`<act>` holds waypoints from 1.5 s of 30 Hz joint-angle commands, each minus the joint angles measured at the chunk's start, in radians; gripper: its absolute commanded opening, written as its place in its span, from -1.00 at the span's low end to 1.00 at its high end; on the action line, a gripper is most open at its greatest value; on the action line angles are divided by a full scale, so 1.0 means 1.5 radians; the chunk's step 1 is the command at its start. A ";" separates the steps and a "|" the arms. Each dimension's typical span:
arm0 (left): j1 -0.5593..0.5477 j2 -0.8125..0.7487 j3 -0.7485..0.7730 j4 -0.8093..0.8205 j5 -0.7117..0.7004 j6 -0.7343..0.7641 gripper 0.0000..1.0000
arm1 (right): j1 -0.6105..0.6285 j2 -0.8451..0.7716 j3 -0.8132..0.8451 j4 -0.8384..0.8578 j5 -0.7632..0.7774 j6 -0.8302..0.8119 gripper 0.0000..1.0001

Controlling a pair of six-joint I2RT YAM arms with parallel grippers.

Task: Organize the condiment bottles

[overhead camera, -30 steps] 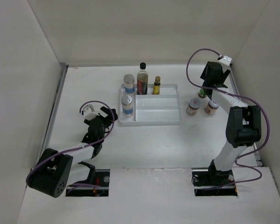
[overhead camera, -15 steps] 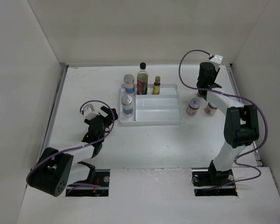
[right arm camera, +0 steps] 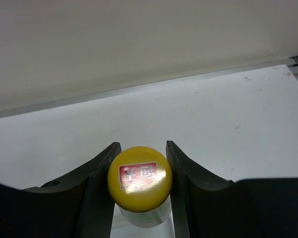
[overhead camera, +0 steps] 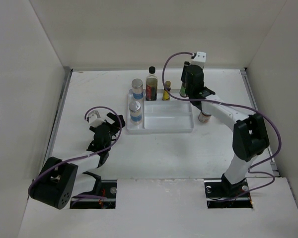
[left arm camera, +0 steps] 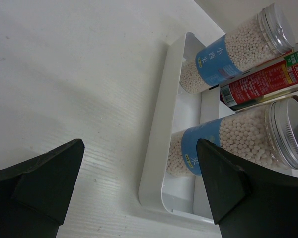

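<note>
My right gripper point(right arm camera: 139, 174) is shut on the yellow-capped bottle point(right arm camera: 139, 178), one finger on each side just under the cap. From above, that gripper point(overhead camera: 188, 87) hangs over the back right corner of the white tray point(overhead camera: 164, 128). Two grey-lidded blue-labelled jars point(overhead camera: 137, 89) point(overhead camera: 134, 111) stand in the tray's left compartment. The black-capped dark bottle point(overhead camera: 151, 84) and the small yellow bottle point(overhead camera: 167, 90) stand along its back. One white-lidded jar point(overhead camera: 204, 117) shows right of the tray. My left gripper point(overhead camera: 111, 124) stands open left of the tray, holding nothing.
The left wrist view looks along the table at the tray's near left corner point(left arm camera: 156, 163), with both jars point(left arm camera: 238, 49) point(left arm camera: 228, 141) and the dark bottle's red label point(left arm camera: 263, 82) behind it. White walls close in the table on three sides.
The right arm has swung left from the back right of the table to the tray's back right corner, carrying the yellow-capped bottle. One white-lidded jar is now hidden. The left arm is still.
</note>
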State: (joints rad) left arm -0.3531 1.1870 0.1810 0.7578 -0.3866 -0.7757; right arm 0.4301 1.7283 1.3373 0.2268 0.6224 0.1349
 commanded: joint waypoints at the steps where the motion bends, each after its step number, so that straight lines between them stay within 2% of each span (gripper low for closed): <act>1: 0.016 -0.025 0.013 0.029 0.004 -0.006 1.00 | 0.017 0.026 0.072 0.097 -0.002 -0.003 -0.59; 8: 0.042 -0.092 -0.020 0.025 -0.034 -0.010 1.00 | 0.024 0.068 0.079 0.112 -0.003 0.005 -0.59; 16: 0.044 -0.091 -0.022 0.018 -0.045 -0.022 1.00 | 0.024 0.081 -0.010 0.179 -0.010 0.018 -0.52; 21: 0.045 -0.101 -0.031 0.017 -0.056 -0.029 1.00 | 0.026 0.079 -0.053 0.198 -0.005 0.030 -0.16; 26: 0.046 -0.113 -0.036 0.010 -0.066 -0.038 1.00 | 0.031 0.027 -0.078 0.190 -0.005 0.038 0.57; 29: 0.048 -0.130 -0.043 0.001 -0.084 -0.044 1.00 | 0.035 -0.045 -0.114 0.184 -0.003 0.054 0.79; 33: 0.055 -0.145 -0.054 -0.017 -0.112 -0.073 1.00 | 0.039 -0.153 -0.208 0.160 0.027 0.115 0.89; 37: 0.063 -0.129 -0.047 -0.041 -0.102 -0.099 1.00 | 0.032 -0.237 -0.310 0.094 0.073 0.164 0.89; 41: 0.063 -0.111 -0.039 -0.045 -0.086 -0.104 1.00 | 0.003 -0.280 -0.368 -0.022 0.086 0.220 0.91; 45: 0.063 -0.107 -0.037 -0.045 -0.084 -0.106 1.00 | -0.010 -0.278 -0.382 -0.078 0.091 0.260 0.91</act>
State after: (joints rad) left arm -0.2626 1.0252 0.1097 0.6735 -0.5171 -0.9131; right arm 0.4282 1.3174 0.7723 0.2104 0.7235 0.4427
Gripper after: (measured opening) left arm 0.997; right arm 0.959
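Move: The right hand holds the green sauce bottle high above its spot, the tray's far right corner: about 3 cm to the left, 1 cm ahead and some 24 cm below. The small yellow bottle stands about 10 cm to the left and 1 cm ahead, the big clear bottle 17 cm left and 1 cm ahead; the nearer lidded jar is 9 cm back and 8 cm right, some 20 cm down. From the left hand that corner lies roughly 19 cm ahead, 36 cm right and 7 cm lower. Left about 3 cm and then down some 7, the right hand lowers the still-held green bottle into the tray corner beside the yellow one, opens wide and lets go. It rises clear while drawing back and right, then sinks, turning slightly clockwise, towards the nearer jar. The empty left hand shifts about 5 cm left, away from the tray, lifting and settling again while turning some 15 degrees counter-clockwise. ##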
